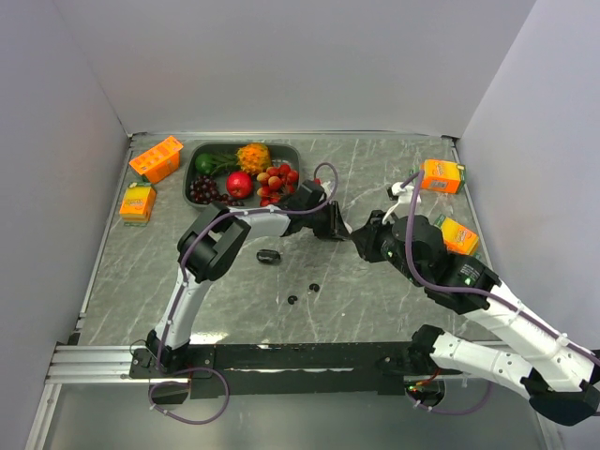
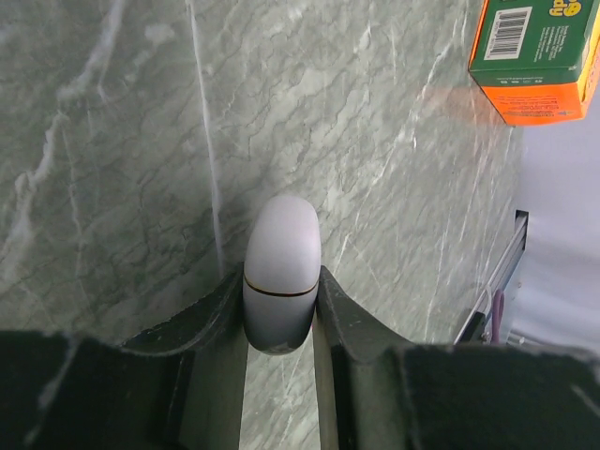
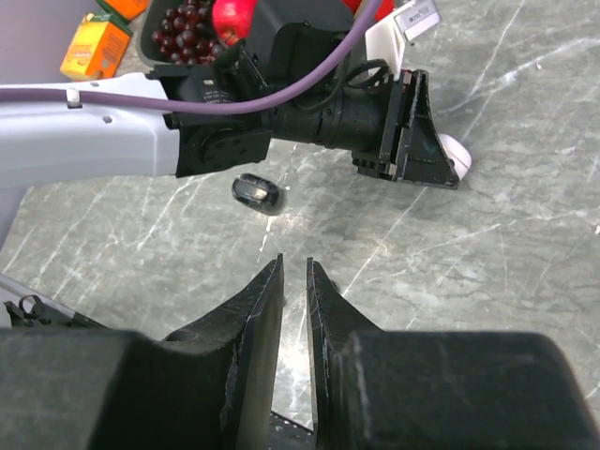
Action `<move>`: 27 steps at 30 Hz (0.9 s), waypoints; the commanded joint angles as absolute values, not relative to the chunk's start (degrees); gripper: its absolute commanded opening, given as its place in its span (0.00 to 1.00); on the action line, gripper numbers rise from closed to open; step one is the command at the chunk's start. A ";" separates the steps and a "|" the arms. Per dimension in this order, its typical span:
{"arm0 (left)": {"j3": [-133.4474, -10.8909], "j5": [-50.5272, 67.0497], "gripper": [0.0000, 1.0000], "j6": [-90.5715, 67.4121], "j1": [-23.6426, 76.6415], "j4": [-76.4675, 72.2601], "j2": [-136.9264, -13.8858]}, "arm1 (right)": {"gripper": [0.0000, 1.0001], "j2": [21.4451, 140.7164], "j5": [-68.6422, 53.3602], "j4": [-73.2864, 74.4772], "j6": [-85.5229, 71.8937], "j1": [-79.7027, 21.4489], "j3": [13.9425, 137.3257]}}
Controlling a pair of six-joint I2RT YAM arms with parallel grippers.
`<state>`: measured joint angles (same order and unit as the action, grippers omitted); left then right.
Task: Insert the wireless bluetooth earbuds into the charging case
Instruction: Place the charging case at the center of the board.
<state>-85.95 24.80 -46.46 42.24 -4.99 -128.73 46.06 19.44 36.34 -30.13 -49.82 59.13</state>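
My left gripper [image 2: 279, 281] is shut on a white oval charging case [image 2: 283, 244] whose lid seam is closed. It holds the case low over the marble table, and the case's tip shows past the fingers [image 3: 457, 155]. In the top view that gripper [image 1: 339, 228] is at mid-table. My right gripper [image 3: 294, 265] faces it from the right [image 1: 364, 236], its jaws slightly open with nothing between them. A small black case [image 1: 268, 255] [image 3: 258, 192] lies on the table left of both. Two tiny black earbuds [image 1: 292, 300] [image 1: 314, 287] lie loose nearer the arm bases.
A dark tray [image 1: 192, 178] of fruit stands at the back left. Orange boxes sit at the left [image 1: 157, 157] [image 1: 138, 202] and at the right [image 1: 442, 175] [image 1: 459, 236]; one of them [image 2: 539, 56] shows in the left wrist view. Walls close three sides.
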 commanded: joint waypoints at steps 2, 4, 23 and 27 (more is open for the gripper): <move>-87.37 25.40 0.22 -47.99 42.19 -3.78 -129.11 | 0.24 44.91 20.13 36.30 -29.88 -49.57 58.98; -86.23 25.49 0.28 -48.08 42.19 -4.04 -128.76 | 0.24 44.74 20.30 36.30 -30.06 -49.57 58.71; -76.65 23.64 0.61 -50.01 42.19 -5.18 -121.30 | 0.24 43.33 21.88 37.00 -30.67 -49.48 57.83; -70.33 21.98 0.61 -50.18 42.19 -6.15 -115.24 | 0.24 42.80 21.80 37.09 -31.20 -49.48 57.22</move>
<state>-76.14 24.73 -50.04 42.09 -7.77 -122.06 44.05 20.58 37.17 -30.39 -49.76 57.69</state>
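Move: The charging case is still pinched in my left fingertips, its middle about 2 cm to the right of my hand point and 1 cm below, right down at the board. The black box lies some 18 cm to my left hand's left and 7 cm back; the nearer black earbud is about 7 cm left and 15 cm back. From my raised right hand the case is roughly 15 cm ahead, straight in line, and 26 cm below. I hold my left hand low over the board, then spread the fingers to nearly twice their gap so that they let go of the charging case. As they open I ease the hand back and to the left, about 3 cm in all and quickening towards the end, away from the case with hardly any lift or turn. ##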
